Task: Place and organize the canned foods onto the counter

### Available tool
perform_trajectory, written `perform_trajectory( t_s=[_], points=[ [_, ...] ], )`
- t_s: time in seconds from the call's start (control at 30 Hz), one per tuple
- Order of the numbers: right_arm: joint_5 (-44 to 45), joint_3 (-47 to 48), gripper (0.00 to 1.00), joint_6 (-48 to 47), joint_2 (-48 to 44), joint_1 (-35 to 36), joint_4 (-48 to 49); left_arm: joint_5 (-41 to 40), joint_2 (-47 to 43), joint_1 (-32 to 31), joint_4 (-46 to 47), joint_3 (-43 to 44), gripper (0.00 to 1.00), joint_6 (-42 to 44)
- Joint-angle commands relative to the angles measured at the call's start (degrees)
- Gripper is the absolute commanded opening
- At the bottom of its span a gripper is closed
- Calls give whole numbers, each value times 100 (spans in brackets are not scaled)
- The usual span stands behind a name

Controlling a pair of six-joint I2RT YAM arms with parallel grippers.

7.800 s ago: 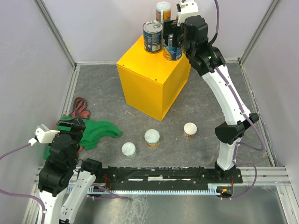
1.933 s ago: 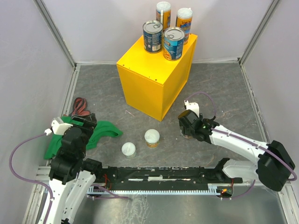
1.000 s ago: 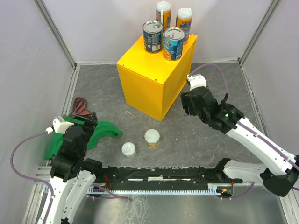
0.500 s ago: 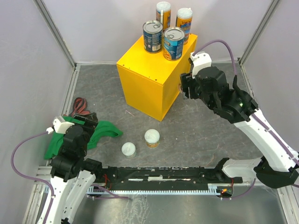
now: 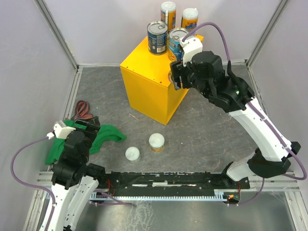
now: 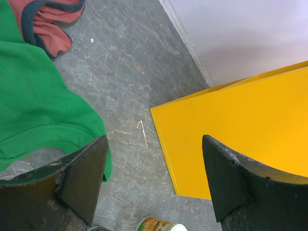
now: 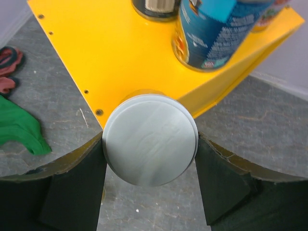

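The yellow counter (image 5: 149, 84) carries two tall orange cans (image 5: 168, 11) (image 5: 189, 18) and two blue cans (image 5: 157, 37) (image 5: 177, 37). My right gripper (image 5: 173, 78) is shut on a short white-lidded can (image 7: 150, 139) and holds it over the counter's near right corner (image 7: 110, 53), in front of a blue can (image 7: 216, 33). Two more short cans (image 5: 156, 142) (image 5: 132, 153) stand on the floor. My left gripper (image 6: 154, 183) is open and empty, well above the floor by the green cloth (image 6: 33, 110); the top of a short can (image 6: 161, 225) shows below it.
The green cloth (image 5: 103, 134) and a red cloth (image 5: 83, 110) lie at the left of the floor. Grey walls close the cell on three sides. The arms' base rail (image 5: 159, 180) runs along the near edge.
My right gripper has risen from the floor with the short can and moved left and back, to the counter's near right corner. The left arm has hardly moved.
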Motion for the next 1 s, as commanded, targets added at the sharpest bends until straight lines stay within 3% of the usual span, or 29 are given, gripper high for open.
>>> perform_trajectory(
  t_s=[0.0,0.6,0.97],
  points=[
    [-123,912,36,-224,222,97,503,-114,-42,-16,30,60,84,-132],
    [-465,2819,37,-378,1880,120,318,-115,-51,-17,-41,112,85,-119],
    [-419,3138,41,-423,2382,120,347,-151,20,-17,-54,229,84,-5]
  ],
)
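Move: The right hand holds the white-lidded can beside the counter's near right corner; the open spot near its front-left edge lies about 6 cm ahead and 9 cm to the left, some 6 cm below the hand point. The dark-blue can stands about 17 cm ahead and 7 cm left, the light-blue soup can about 13 cm ahead and 1 cm right. From the idle left hand the spot is roughly 17 cm ahead, 26 cm right and 12 cm higher. Carry the white-lidded can left and forward with the right gripper, about 11 cm in all, in over the counter top towards the open spot in front of the dark-blue can. Rise some 3.5 cm first, then sink about 3 cm while going on across, easing off at the end. Keep the grip closed on the can and turn the wrist only slightly counter-clockwise. ##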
